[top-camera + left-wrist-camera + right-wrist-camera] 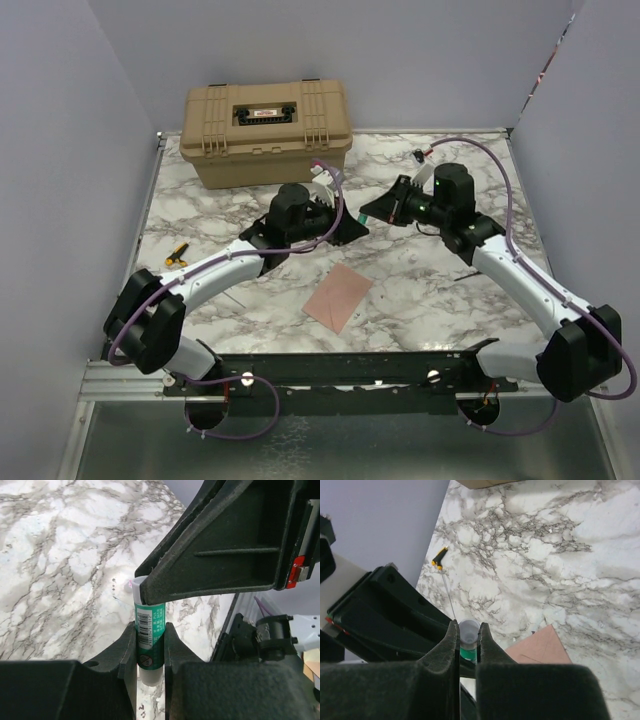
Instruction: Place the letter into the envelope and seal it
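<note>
The pinkish-brown envelope (338, 297) lies flat on the marble table in front of both grippers, and its corner shows in the right wrist view (540, 650). The letter is not in view. My left gripper (150, 647) (350, 228) is shut on the body of a green glue stick (150, 630), held above the table. My right gripper (468, 632) (372, 213) meets it from the opposite side and is shut on the stick's white cap (469, 629). One of the right gripper's black fingers (215, 555) covers the cap end in the left wrist view.
A tan hard case (265, 130) stands at the back of the table. A small yellow-and-black tool (176, 255) (439, 557) lies near the left edge. Walls enclose the table on the left, back and right.
</note>
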`<action>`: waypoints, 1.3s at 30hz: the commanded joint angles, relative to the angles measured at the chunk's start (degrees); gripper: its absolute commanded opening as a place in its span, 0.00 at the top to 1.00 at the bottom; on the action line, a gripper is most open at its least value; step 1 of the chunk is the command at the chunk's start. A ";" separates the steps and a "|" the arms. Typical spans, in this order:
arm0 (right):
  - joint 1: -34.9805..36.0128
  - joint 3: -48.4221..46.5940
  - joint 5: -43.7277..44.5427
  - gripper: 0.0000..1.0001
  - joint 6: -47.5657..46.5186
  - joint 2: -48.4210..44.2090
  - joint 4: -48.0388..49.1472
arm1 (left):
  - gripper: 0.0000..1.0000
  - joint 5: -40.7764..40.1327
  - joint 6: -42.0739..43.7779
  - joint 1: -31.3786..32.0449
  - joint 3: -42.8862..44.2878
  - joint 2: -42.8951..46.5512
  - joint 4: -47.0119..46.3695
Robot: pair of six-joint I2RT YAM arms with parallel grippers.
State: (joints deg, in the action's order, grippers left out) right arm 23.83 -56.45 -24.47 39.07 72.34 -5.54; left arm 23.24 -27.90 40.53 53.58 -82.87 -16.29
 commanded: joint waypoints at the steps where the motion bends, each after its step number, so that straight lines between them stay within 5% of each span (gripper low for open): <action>1: -1.34 1.16 -8.30 1.00 -15.48 -3.26 5.07 | 1.00 13.55 0.12 -0.01 3.28 -0.99 3.08; 10: -2.37 -6.40 -43.54 0.99 -34.08 1.01 0.94 | 1.00 29.89 -10.88 -3.65 4.59 -1.67 -7.57; 13: -2.39 -8.69 -47.76 0.99 -35.78 2.85 -2.01 | 1.00 30.81 -9.81 -4.00 4.15 -1.26 -7.79; 16: -2.45 -10.25 -40.34 0.99 -30.03 3.50 -2.17 | 1.00 28.44 -9.10 -4.60 3.10 -0.79 -7.85; 20: -2.39 -12.13 -14.93 0.59 -8.29 2.78 -1.34 | 1.00 16.40 -4.19 -5.20 2.04 0.68 -1.70; 22: -1.79 -12.08 -6.25 0.52 -3.62 2.43 -3.65 | 1.00 9.94 -2.22 -5.20 1.89 0.87 1.51; 30: 4.06 -9.69 12.50 0.49 -0.21 -1.04 -5.27 | 1.00 6.03 0.35 -5.20 1.47 0.17 4.30; 39: 9.96 -12.68 18.54 0.46 -3.53 3.24 -11.14 | 1.00 6.02 0.13 -5.20 1.44 0.59 4.44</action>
State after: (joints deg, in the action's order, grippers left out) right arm 31.94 -67.18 -11.94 36.51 74.00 -12.16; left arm 30.37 -28.95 35.35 55.53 -83.48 -12.45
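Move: The glue stick stands roughly upright between the hands. The left fingers pinch its lower half, its middle about 1 cm ahead and 2 cm above the left hand. The right fingers are closed on its white upper end, its middle about 2 cm back and 3 cm below the right hand. The pink envelope lies some 9 cm back, 3 cm left and 22 cm down from the right hand; the toolbox is roughly 27 cm ahead, 20 cm left and 12 cm lower. Still pinching the glue stick's white end, the right hand twists counter-clockwise some 35 degrees while the left, gripping the body, turns clockwise about 20, both drawing back and rising about 5 cm. The right fingers then open and let go, and the hand swings back forward and clockwise, staying above the stick before easing down and left; the left returns forward and down, keeping its grip. ##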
